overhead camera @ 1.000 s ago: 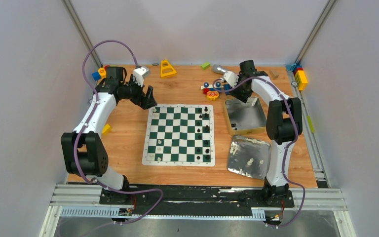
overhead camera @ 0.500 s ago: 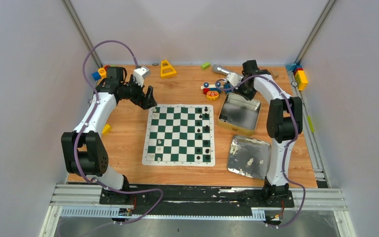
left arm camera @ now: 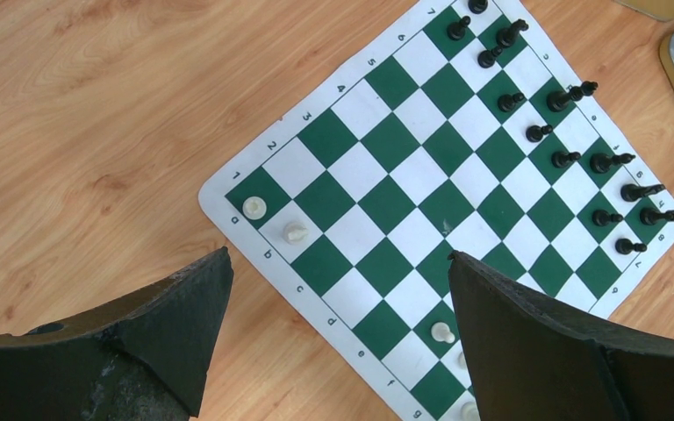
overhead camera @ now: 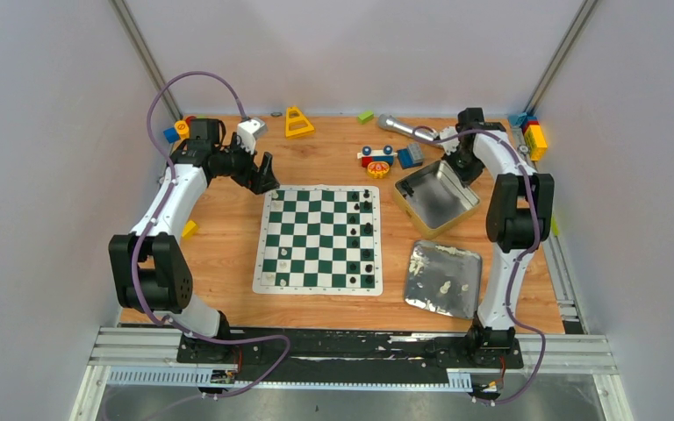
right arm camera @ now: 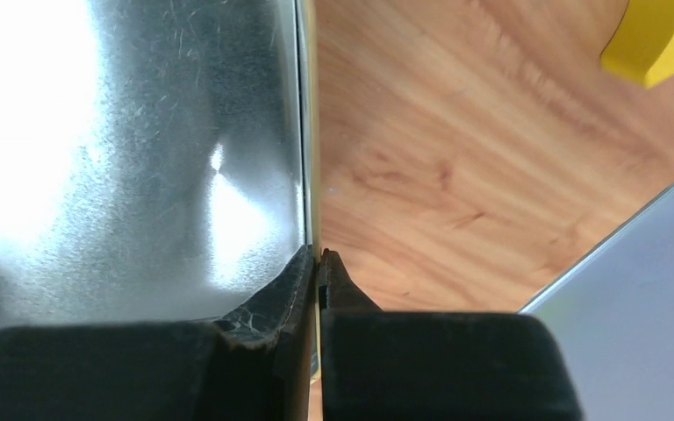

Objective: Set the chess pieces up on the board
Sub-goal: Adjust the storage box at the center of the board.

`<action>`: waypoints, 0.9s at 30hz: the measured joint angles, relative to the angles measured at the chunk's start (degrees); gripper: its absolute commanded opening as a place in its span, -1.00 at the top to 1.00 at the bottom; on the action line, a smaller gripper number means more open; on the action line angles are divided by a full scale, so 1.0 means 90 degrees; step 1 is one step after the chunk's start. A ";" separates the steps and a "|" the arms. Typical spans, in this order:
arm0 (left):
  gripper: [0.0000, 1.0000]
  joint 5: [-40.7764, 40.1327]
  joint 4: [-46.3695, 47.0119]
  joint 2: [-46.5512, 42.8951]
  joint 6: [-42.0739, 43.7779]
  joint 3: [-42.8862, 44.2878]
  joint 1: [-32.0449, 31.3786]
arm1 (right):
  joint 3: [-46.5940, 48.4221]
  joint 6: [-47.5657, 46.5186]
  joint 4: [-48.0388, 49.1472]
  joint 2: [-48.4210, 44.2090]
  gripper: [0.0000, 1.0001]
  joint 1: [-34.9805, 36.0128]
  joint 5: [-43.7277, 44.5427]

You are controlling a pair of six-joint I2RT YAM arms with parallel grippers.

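Observation:
The green-and-white board (overhead camera: 316,241) lies mid-table. Black chess pieces (overhead camera: 367,230) stand along its right columns, and a few white ones (overhead camera: 283,254) near its left side. My left gripper (overhead camera: 268,180) hangs open above the board's far left corner. In the left wrist view its jaws (left arm camera: 338,256) stand wide over the board's edge (left arm camera: 421,175), near white pieces (left arm camera: 254,207). My right gripper (overhead camera: 456,162) is shut on the far wall of the silver tin (overhead camera: 443,203). In the right wrist view the fingers (right arm camera: 319,263) pinch that thin wall (right arm camera: 140,132).
A tin lid (overhead camera: 430,263) holding white pieces (overhead camera: 444,286) lies at near right. At the back are a yellow cone toy (overhead camera: 297,122), a toy car (overhead camera: 376,157), a blue block (overhead camera: 410,156) and a silver rod (overhead camera: 395,125). Coloured blocks (overhead camera: 534,136) line the right edge.
My right gripper shut on the tin's wall and swung right, turning and dragging the tin with it. The left arm stayed still.

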 measured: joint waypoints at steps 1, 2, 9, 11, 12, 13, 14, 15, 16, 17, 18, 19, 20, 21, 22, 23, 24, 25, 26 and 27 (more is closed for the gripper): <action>-1.00 0.0000 0.0002 0.0000 -0.0010 0.0000 0.0000 | -0.0010 0.0228 -0.0063 -0.0010 1.00 0.0000 0.0005; -1.00 0.0000 0.0000 0.0000 -0.0012 0.0000 0.0000 | -0.0017 0.0498 -0.0129 -0.0019 1.00 -0.0049 0.0027; -1.00 0.0007 0.0005 -0.0019 -0.0039 -0.0002 0.0000 | -0.0597 0.1955 -0.0359 -0.0459 0.86 -0.0274 -0.0202; -1.00 0.0024 0.0010 -0.0039 -0.0056 -0.0012 0.0000 | -0.0828 0.2229 -0.0374 -0.0612 0.75 -0.0311 -0.0260; -1.00 0.0029 0.0010 -0.0051 -0.0063 -0.0019 0.0000 | -0.0950 0.2344 -0.0374 -0.0697 0.64 -0.0323 -0.0282; -1.00 0.0032 0.0015 -0.0056 -0.0070 -0.0029 0.0000 | -0.1083 0.2455 -0.0384 -0.0787 0.53 -0.0333 -0.0316; -1.00 0.0039 0.0015 -0.0066 -0.0078 -0.0039 0.0000 | -0.1200 0.2535 -0.0403 -0.0855 0.44 -0.0335 -0.0345; -1.00 0.0053 0.0017 -0.0070 -0.0080 -0.0051 0.0000 | -0.1294 0.2608 -0.0427 -0.0916 0.37 -0.0333 -0.0369; -1.00 0.0068 0.0019 -0.0075 -0.0083 -0.0061 0.0000 | -0.1365 0.2659 -0.0442 -0.0954 0.31 -0.0333 -0.0393; -1.00 0.0078 0.0015 -0.0075 -0.0085 -0.0063 0.0000 | -0.1401 0.2681 -0.0444 -0.0986 0.27 -0.0328 -0.0420; -1.00 0.0085 0.0019 -0.0075 -0.0085 -0.0066 0.0000 | -0.1443 0.2698 -0.0420 -0.1035 0.25 -0.0311 -0.0464; -1.00 0.0097 0.0022 -0.0075 -0.0085 -0.0066 0.0000 | -0.1455 0.2708 -0.0406 -0.1078 0.24 -0.0296 -0.0483; -1.00 0.0109 0.0022 -0.0078 -0.0085 -0.0066 0.0000 | -0.1460 0.2708 -0.0369 -0.1156 0.23 -0.0270 -0.0491; -1.00 0.0121 0.0024 -0.0080 -0.0085 -0.0066 0.0000 | -0.1460 0.2708 -0.0318 -0.1236 0.21 -0.0226 -0.0491; -1.00 0.0121 0.0024 -0.0080 -0.0087 -0.0066 0.0000 | -0.1460 0.2703 -0.0243 -0.1345 0.21 -0.0151 -0.0488; -1.00 0.0124 0.0027 -0.0080 -0.0087 -0.0066 0.0000 | -0.1460 0.2703 -0.0168 -0.1440 0.20 -0.0066 -0.0491; -1.00 0.0124 0.0032 -0.0080 -0.0087 -0.0068 0.0000 | -0.1460 0.2701 -0.0073 -0.1542 0.19 0.0056 -0.0491; -1.00 0.0121 0.0034 -0.0080 -0.0090 -0.0075 0.0000 | -0.1460 0.2698 0.0029 -0.1637 0.19 0.0199 -0.0493; -1.00 0.0121 0.0034 -0.0083 -0.0090 -0.0080 0.0000 | -0.1460 0.2693 0.0134 -0.1715 0.19 0.0355 -0.0505; -1.00 0.0121 0.0034 -0.0080 -0.0087 -0.0085 0.0000 | -0.1460 0.2671 0.0226 -0.1763 0.20 0.0493 -0.0522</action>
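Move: The storage box, its right wall already pinched in the right hand's fingertips, has its middle about 8 cm to that hand's left, 4 cm back and some 3 cm lower. The blue block stands about 10 cm ahead and 15 cm left of the hand; the silver tray lies 25 cm back and 6 cm left, the chessboard's middle 13 cm back and 40 cm left. From the idle left hand, the box is roughly 44 cm to the right, about level, 15 cm down. The storage box is swung clockwise by its right wall: still pinching it, the right hand pulls back about 8 cm almost level towards its base, turning some 25 degrees clockwise. Near the end of the pull the fingers open part way and let go; the hand then rises over 4 cm while swinging left and a little forward, in over the box. ##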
